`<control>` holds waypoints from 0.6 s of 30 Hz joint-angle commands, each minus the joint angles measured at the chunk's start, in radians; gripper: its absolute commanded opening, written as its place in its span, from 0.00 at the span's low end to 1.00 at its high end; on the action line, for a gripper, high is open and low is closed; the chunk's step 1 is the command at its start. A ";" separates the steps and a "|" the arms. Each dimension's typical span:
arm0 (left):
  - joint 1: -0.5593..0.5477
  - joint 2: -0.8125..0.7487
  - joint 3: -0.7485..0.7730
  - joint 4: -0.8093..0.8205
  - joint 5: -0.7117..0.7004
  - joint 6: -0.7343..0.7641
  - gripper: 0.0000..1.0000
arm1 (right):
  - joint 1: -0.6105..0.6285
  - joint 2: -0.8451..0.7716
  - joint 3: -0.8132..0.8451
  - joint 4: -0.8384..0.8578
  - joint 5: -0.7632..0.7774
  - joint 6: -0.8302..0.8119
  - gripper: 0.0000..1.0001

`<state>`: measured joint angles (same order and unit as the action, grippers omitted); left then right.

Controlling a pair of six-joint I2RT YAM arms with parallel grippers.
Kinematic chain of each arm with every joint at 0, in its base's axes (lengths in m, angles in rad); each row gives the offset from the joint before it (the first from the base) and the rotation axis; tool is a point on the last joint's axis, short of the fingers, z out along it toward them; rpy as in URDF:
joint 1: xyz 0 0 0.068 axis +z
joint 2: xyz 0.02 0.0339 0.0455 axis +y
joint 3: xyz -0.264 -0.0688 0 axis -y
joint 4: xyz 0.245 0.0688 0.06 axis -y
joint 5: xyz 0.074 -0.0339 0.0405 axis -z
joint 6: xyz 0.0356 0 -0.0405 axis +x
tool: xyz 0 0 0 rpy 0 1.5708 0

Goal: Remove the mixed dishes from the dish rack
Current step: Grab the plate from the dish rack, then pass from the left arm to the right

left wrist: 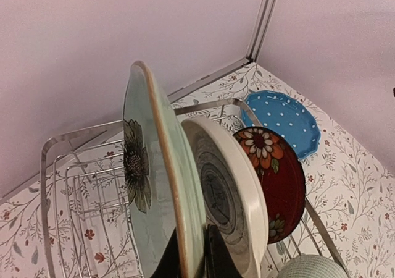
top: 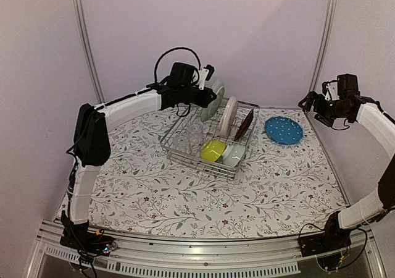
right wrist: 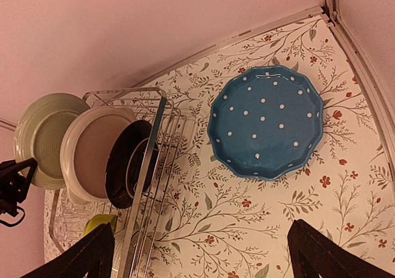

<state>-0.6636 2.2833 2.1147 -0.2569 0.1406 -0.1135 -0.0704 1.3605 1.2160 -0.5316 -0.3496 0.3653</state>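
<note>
My left gripper (left wrist: 192,258) is shut on the rim of the pale green plate (left wrist: 148,185), which stands upright at the far left end of the dish rack (top: 197,160). Beside it stand a white plate (left wrist: 231,191) and a dark red plate (left wrist: 278,179). A yellow-green bowl (top: 213,149), a pale bowl (top: 234,155) and a clear glass (top: 190,139) sit in the rack's front part. The blue plate (right wrist: 265,120) lies flat on the table right of the rack. Above and to the right of it, my right gripper (right wrist: 200,253) hangs open, holding nothing.
The floral tablecloth (top: 185,197) covers the table. Pale walls with metal corner posts (top: 322,37) close off the back and both sides. The rack's wire rim (left wrist: 62,142) rises around the plates.
</note>
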 commanded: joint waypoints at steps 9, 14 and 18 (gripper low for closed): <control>-0.047 -0.194 -0.075 0.191 -0.080 0.183 0.00 | 0.004 -0.027 0.054 -0.022 -0.043 0.003 0.99; -0.132 -0.228 -0.116 0.210 -0.233 0.460 0.00 | 0.004 -0.042 0.080 -0.050 -0.075 0.003 0.99; -0.195 -0.263 -0.181 0.261 -0.276 0.642 0.00 | 0.004 -0.062 0.107 -0.073 -0.119 0.017 0.99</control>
<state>-0.7834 2.1197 1.9732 -0.1860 -0.0593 0.2657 -0.0704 1.3373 1.2758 -0.5648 -0.4103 0.3695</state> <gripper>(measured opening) 0.072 0.988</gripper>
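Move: The pale green plate is already pinched in the left fingers, its middle some 5 cm ahead, 3 cm right and 3 cm below. From that hand, the white plate still racked sits about 3 cm back, 8 cm right and 10 cm down. The dark red plate is 6 cm back, 16 cm right and 12 cm down. From the right hand, the green plate lies roughly 16 cm ahead, 38 cm left and 4 cm lower. Upward first, the left hand keeps its pinch on the green plate and carries it about 5 cm higher, away from the white plate and the rack. Then it also draws back some 5 cm at growing speed, drifting slightly right at the end, while the wrist tips the fingers up by 20 degrees or so. The right hand, empty and wide open, starts rising late, about 3 cm. ##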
